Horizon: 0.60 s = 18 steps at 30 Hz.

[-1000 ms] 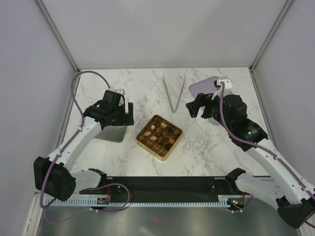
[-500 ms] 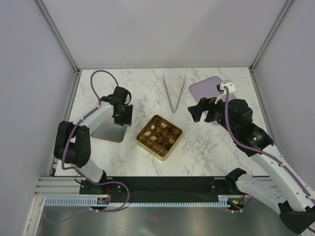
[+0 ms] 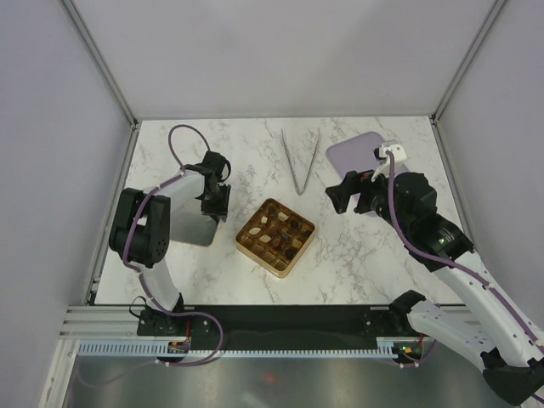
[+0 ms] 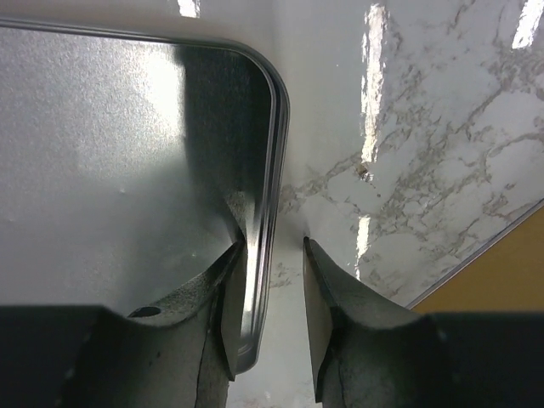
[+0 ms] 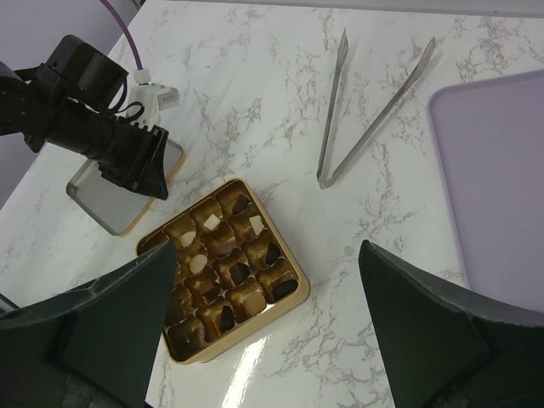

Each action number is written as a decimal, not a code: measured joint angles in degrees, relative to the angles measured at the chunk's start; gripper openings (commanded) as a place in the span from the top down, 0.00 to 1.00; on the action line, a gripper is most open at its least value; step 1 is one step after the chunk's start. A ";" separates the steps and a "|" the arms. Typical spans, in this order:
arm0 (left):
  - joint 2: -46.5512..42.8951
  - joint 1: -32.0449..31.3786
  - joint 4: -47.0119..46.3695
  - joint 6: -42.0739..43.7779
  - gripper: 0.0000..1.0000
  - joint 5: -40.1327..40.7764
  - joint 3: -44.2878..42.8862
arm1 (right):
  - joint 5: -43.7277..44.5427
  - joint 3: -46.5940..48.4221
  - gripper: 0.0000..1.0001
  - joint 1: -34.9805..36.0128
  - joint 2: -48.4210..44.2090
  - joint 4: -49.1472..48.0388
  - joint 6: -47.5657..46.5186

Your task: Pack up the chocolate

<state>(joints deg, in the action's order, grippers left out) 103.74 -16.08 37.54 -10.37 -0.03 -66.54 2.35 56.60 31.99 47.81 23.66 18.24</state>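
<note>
The chocolate (image 3: 289,225) (image 5: 240,205), dark, tan and white pieces, sits in cells of the square gold tray (image 3: 299,253) (image 5: 293,297) at mid-table. A silver-faced lid (image 3: 183,223) (image 4: 127,153) (image 5: 115,200) lies flat to the tray's left. My left gripper (image 3: 217,200) (image 4: 274,251) (image 5: 144,170) straddles the lid's right rim. Its left pad touches the rim's inside, while the right pad stands a gap away from it. My right gripper (image 3: 350,191) (image 5: 268,246) hovers wide open and empty, above and to the right of the tray.
Metal tongs (image 3: 299,157) (image 5: 365,119) lie behind the tray. A lilac board (image 3: 353,153) (image 5: 497,187) lies at the back right, partly under my right arm. White walls close in the table on three sides.
My left gripper has come down onto the lid's right rim and its jaws have narrowed around it. The left arm has lowered. My right gripper has barely moved, still wide open.
</note>
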 measured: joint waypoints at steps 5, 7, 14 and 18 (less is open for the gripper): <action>0.81 -0.02 0.09 0.09 0.75 1.27 -0.31 | 0.00 0.00 0.04 0.00 0.31 0.07 0.00; 1.01 -0.02 0.26 0.24 0.82 1.75 -0.57 | 0.00 -0.22 0.04 0.00 0.26 -0.04 0.00; 1.22 -0.07 1.07 0.46 0.98 2.10 -2.05 | -0.37 -1.84 0.05 0.00 1.11 -0.09 1.01; 0.07 -0.04 3.39 0.44 0.98 1.29 -4.28 | -3.17 -2.25 0.04 0.00 2.14 -2.29 2.23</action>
<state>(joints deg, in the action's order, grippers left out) 103.81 -16.12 40.93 -9.93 1.26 -70.83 -0.82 54.35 31.99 49.95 21.37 20.47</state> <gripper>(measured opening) 0.033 0.956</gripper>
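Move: The left hand's half-open fingers straddle the right-hand rim of the grey lid, whose middle lies about 6 cm to the left, level fore and aft and 1 cm below. From that hand, the chocolate box is some 15 cm right and 5 cm back, with the tongs roughly 21 cm right and 17 cm ahead. From the right hand, the lid's middle lies about 38 cm left, 8 cm ahead and 29 cm below. The left fingers close, pinching the grey lid's right-hand rim, then lift about 2 cm and ease slightly forward. ##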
